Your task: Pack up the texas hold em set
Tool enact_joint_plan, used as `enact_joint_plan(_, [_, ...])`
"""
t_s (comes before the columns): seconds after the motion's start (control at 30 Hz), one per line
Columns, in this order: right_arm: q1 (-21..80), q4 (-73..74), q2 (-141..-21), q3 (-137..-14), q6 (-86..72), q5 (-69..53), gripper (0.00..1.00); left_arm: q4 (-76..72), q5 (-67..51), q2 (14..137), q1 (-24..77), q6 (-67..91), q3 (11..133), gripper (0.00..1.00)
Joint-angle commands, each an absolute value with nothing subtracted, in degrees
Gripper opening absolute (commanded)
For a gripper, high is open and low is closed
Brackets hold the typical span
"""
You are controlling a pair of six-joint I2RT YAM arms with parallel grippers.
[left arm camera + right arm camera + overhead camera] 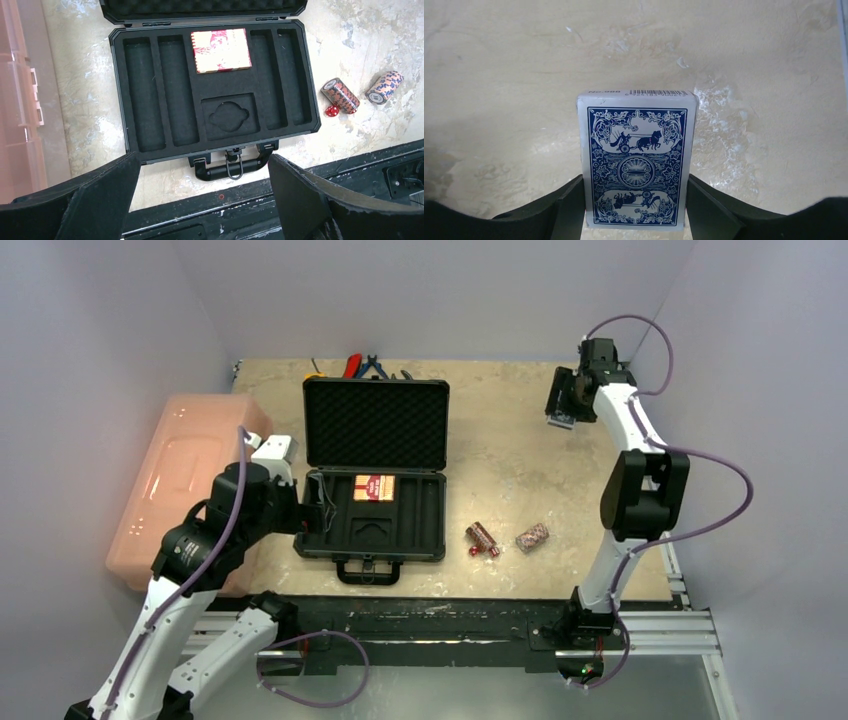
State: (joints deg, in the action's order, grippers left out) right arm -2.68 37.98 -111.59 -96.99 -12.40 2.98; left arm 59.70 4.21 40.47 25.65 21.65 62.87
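The black case (375,425) lies open at mid-table, lid up, handle toward me; it also shows in the left wrist view (145,90). A red card deck (374,487) (221,50) lies in its upper middle slot. Two reddish chip rolls (482,536) (532,537) lie on the table right of the case, with two red dice (473,551) by the left roll; the left wrist view shows the rolls (341,94) (384,88) and a die (332,110). My left gripper (205,200) is open and empty over the case's near left. My right gripper (636,210) is shut on the blue card deck (636,160), held above the far right table (562,400).
A large pink translucent bin (185,480) stands left of the case, close to my left arm. Pliers (375,365), a red-handled tool (352,364) and a yellow tape measure (314,375) lie behind the lid at the back edge. A black rail (450,620) runs along the near edge.
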Motion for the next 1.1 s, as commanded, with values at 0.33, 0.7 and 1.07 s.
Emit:
enact_joint_plan(0.33, [-2.1,32.9,-97.0,-93.0,-7.4,-5.5,0.00,59.3,3.7,41.1,25.8,19.8,65.0,1.00])
enact_joint_plan(0.7, [-0.4,31.7,-90.4,-92.2,-5.6,-11.5,0.00,59.5,2.5,41.4,25.8,19.7,67.0,0.99])
enact_joint_plan(1.07, [8.5,30.5,-86.0,-91.3,-1.7,-11.6,0.00,59.7,1.5,42.1,25.8,19.2,69.2,0.99])
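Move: The right hand already holds the blue card deck off the table. The empty lower recess of the open case lies about 42 cm to its left, 26 cm back and 10 cm down; the red card box sits some 10 cm farther out in the same case. Two chip stacks lie about 28 cm back, one 8 cm and one 19 cm to the left. From the left hand, the recess is roughly 5 cm ahead, 10 cm right and 22 cm below. The right hand's fingers keep their pinch on the blue deck's sides and carry the deck up about 16 cm. At first it climbs almost straight, then it sweeps left too, some 10 cm in all and about 5 cm back, towards the case. On the way the fingertips tip up by some 20 degrees and the hand turns about as much counter-clockwise. ##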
